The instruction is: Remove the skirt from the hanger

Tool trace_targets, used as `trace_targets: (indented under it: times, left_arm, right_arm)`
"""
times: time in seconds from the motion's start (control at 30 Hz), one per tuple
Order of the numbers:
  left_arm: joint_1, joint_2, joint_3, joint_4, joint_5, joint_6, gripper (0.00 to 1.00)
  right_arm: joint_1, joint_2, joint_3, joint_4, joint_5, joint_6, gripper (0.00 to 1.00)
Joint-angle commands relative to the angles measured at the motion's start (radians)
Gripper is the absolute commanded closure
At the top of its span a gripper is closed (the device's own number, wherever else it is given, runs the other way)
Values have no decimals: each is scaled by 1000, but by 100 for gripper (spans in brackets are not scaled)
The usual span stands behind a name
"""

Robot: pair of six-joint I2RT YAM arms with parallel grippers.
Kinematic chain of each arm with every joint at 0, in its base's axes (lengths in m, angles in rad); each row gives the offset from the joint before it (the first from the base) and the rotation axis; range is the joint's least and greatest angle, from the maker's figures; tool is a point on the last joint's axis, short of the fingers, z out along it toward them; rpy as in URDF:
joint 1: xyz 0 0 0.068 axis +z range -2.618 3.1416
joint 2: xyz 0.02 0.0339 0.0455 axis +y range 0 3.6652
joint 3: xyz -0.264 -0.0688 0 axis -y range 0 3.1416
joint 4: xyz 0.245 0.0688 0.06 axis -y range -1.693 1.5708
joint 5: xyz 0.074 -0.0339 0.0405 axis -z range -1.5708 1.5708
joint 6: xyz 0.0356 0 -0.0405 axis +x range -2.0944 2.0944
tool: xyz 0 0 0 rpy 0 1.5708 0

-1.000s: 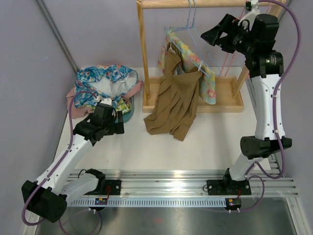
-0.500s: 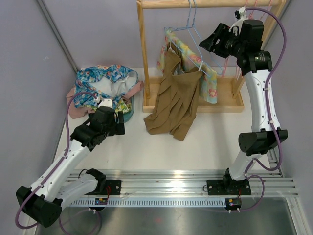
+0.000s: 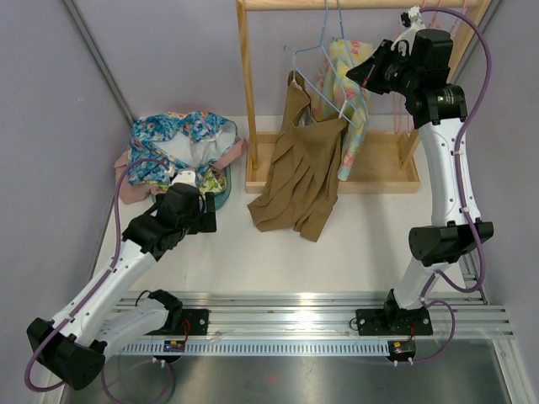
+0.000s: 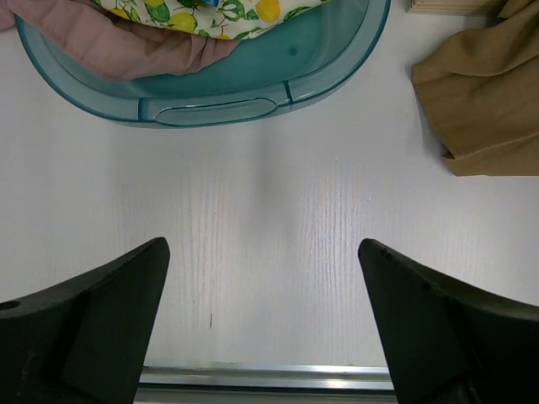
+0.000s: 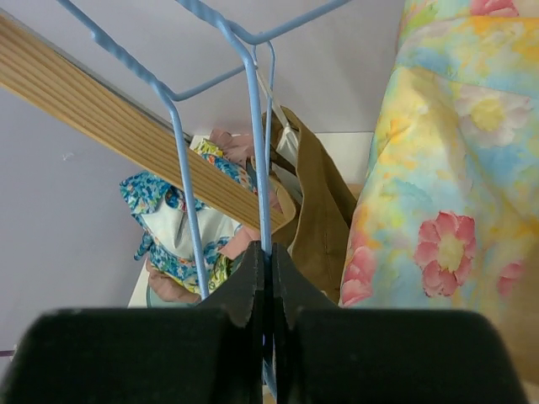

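A pastel floral skirt (image 3: pixel 351 101) hangs bunched from a light blue wire hanger (image 3: pixel 322 52) on the wooden rack's top rail. My right gripper (image 3: pixel 365 70) is up at the hanger, to its right. In the right wrist view that gripper (image 5: pixel 268 252) is shut on the hanger (image 5: pixel 253 126) wire, with the skirt (image 5: pixel 459 168) just to the right of the jaws. A brown garment (image 3: pixel 303 168) hangs beside the skirt and drapes onto the table. My left gripper (image 4: pixel 263 246) hovers open over bare table, holding nothing.
The wooden rack (image 3: pixel 246 93) stands on a tray base (image 3: pixel 383 181) at the back. A teal basket (image 4: pixel 210 105) piled with floral and pink clothes (image 3: pixel 181 143) sits back left. The brown garment's hem (image 4: pixel 480 93) lies right of the left gripper.
My right gripper has shut on the hanger wire. The hanger and skirt have swung right and turned, so the skirt now hangs bunched. The left arm is almost still.
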Motion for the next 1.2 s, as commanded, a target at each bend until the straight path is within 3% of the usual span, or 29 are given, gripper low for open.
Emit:
trace_targets:
  times: [0.0, 0.23, 0.87, 1.0, 1.1, 1.17]
  left_arm:
    - [-9, -9, 14, 42, -37, -13, 1]
    - [-26, -18, 17, 39, -51, -13, 1]
    - [-66, -69, 55, 146, 41, 68, 1]
    - [-213, 14, 240, 155, 37, 74, 1]
    - [-448, 139, 418, 155, -32, 88, 1]
    - [-545, 260, 504, 142, -112, 94, 1]
  right_arm:
    - [-7, 5, 99, 15, 64, -4, 100]
    - [-7, -82, 107, 42, 149, -13, 100]
    - [-7, -441, -271, 153, 222, -27, 100]
    - [-7, -538, -361, 144, 246, -26, 100]
    - [-5, -607, -423, 128, 258, -7, 100]
    - [-7, -645, -467, 119, 265, 20, 100]
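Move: The right hand is already shut on the blue hanger that carries the floral skirt; the skirt's middle hangs about 3 cm ahead and 17 cm below it, level sideways. The rail is some 12 cm ahead and 13 cm above that hand, the brown skirt about 9 cm to its left, 2 cm back and 25 cm down. From the open left hand the floral skirt lies roughly 27 cm ahead, 28 cm right and 11 cm above. Keeping its pinch on the blue hanger, the right hand first lifts, then draws back towards the robot about 13 cm in all and drifts some 6 cm right, rising about 7 cm before sinking by 3 cm and turning slightly clockwise. The left hand barely stirs until late, then sweeps fast to the right and up, about 14 cm across, towards the floral skirt, turning some 25 degrees clockwise with its fingers still wide open. ##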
